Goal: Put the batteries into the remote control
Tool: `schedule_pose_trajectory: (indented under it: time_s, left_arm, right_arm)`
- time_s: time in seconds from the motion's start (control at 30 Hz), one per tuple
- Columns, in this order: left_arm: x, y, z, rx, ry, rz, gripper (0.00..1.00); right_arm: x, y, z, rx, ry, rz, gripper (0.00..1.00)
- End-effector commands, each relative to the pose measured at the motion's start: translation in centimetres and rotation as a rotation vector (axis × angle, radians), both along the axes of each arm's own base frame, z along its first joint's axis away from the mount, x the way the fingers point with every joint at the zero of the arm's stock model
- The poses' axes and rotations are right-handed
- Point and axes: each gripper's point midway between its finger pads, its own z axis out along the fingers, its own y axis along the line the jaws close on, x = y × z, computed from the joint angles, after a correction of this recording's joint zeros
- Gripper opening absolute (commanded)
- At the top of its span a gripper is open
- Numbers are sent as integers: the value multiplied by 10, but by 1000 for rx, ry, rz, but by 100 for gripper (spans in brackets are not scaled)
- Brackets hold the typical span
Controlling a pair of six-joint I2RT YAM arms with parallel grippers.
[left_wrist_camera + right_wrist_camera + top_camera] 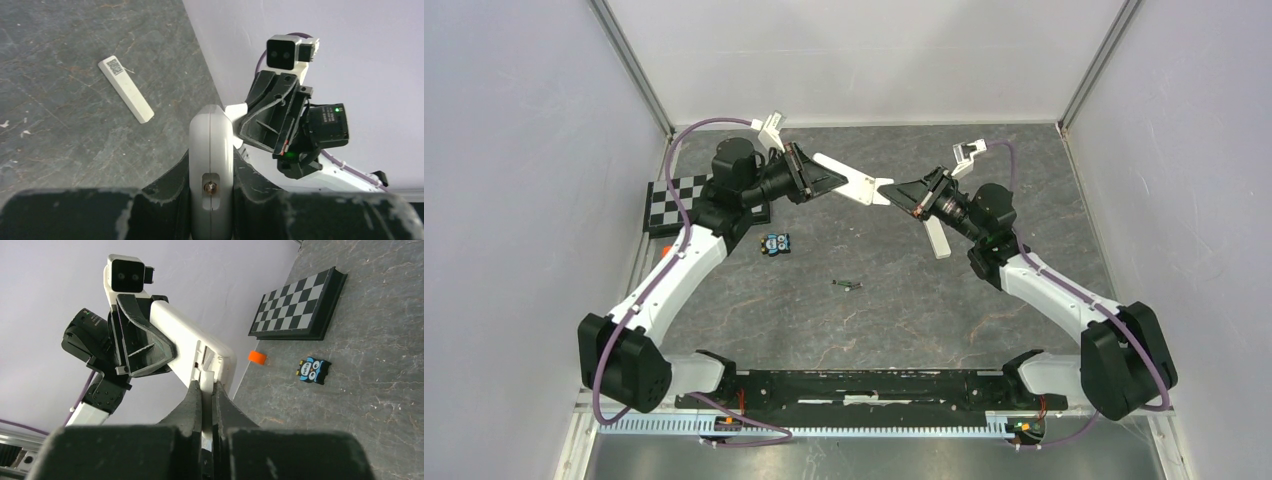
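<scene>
My left gripper [829,178] is shut on the white remote control [856,183] and holds it in the air over the back of the table. In the left wrist view the remote [211,135] shows end-on, clamped between the two fingers. My right gripper [894,192] meets the remote's free end. In the right wrist view its jaws [207,390] are shut on a thin white edge at that end of the remote [185,335]. The batteries [848,286] lie as tiny dark cylinders on the table, in front of both grippers.
A slim white bar [937,238] with a code label [126,89] lies on the table under the right wrist. A small blue owl figure [774,243], a checkerboard [674,200] and an orange piece [257,357] lie at the left. Walls enclose the table.
</scene>
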Motion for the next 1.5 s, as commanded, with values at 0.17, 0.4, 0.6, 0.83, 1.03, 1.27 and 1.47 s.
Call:
schedule_pose_trajectory:
  time_s: [0.17, 0.4, 0.6, 0.83, 1.03, 1.27, 1.47]
  left_arm:
    - [13, 21, -16, 213, -131, 38, 2]
    - [11, 39, -28, 190, -143, 34, 2]
    - [-2, 33, -13, 137, -234, -31, 2]
    - [-24, 30, 13, 72, -388, -98, 2]
    - [-43, 30, 33, 32, -511, -136, 2]
    - [-70, 25, 52, -11, -604, -268, 2]
    - [-85, 24, 69, -41, -664, -318, 2]
  right_arm:
    - [-7, -6, -26, -80, -68, 9, 0]
    - [-28, 5, -129, -298, 7, 174, 0]
    - [-48, 11, -214, -526, 121, 315, 5]
    - [-44, -19, -269, -777, 219, 257, 19]
    - [-24, -42, -257, -937, 125, 163, 45]
    - [-6, -46, -210, -997, -95, 125, 57]
    - [-18, -16, -176, -953, -331, 206, 55]
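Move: Some 28 cm below the right hand, 6 cm back and barely 1 cm to its right, is the bare patch of table for the battery cover already pinched in its fingers. The two loose batteries lie level with that patch and about 9 cm left of it; the white remote on the table is roughly 10 cm farther out than the patch and 7 cm right. From the left hand, the patch is about 6 cm back, 8 cm right and 30 cm down. Carrying the cover away from the held remote, the right hand plunges about 27 cm and 6 cm back to the table, turning its fingers downward by some 50 degrees; it opens there, lets go, and lifts about 6 cm, easing forward and right. The left hand keeps the remote, dipping and shifting left, then draws back and up, tilting it. ##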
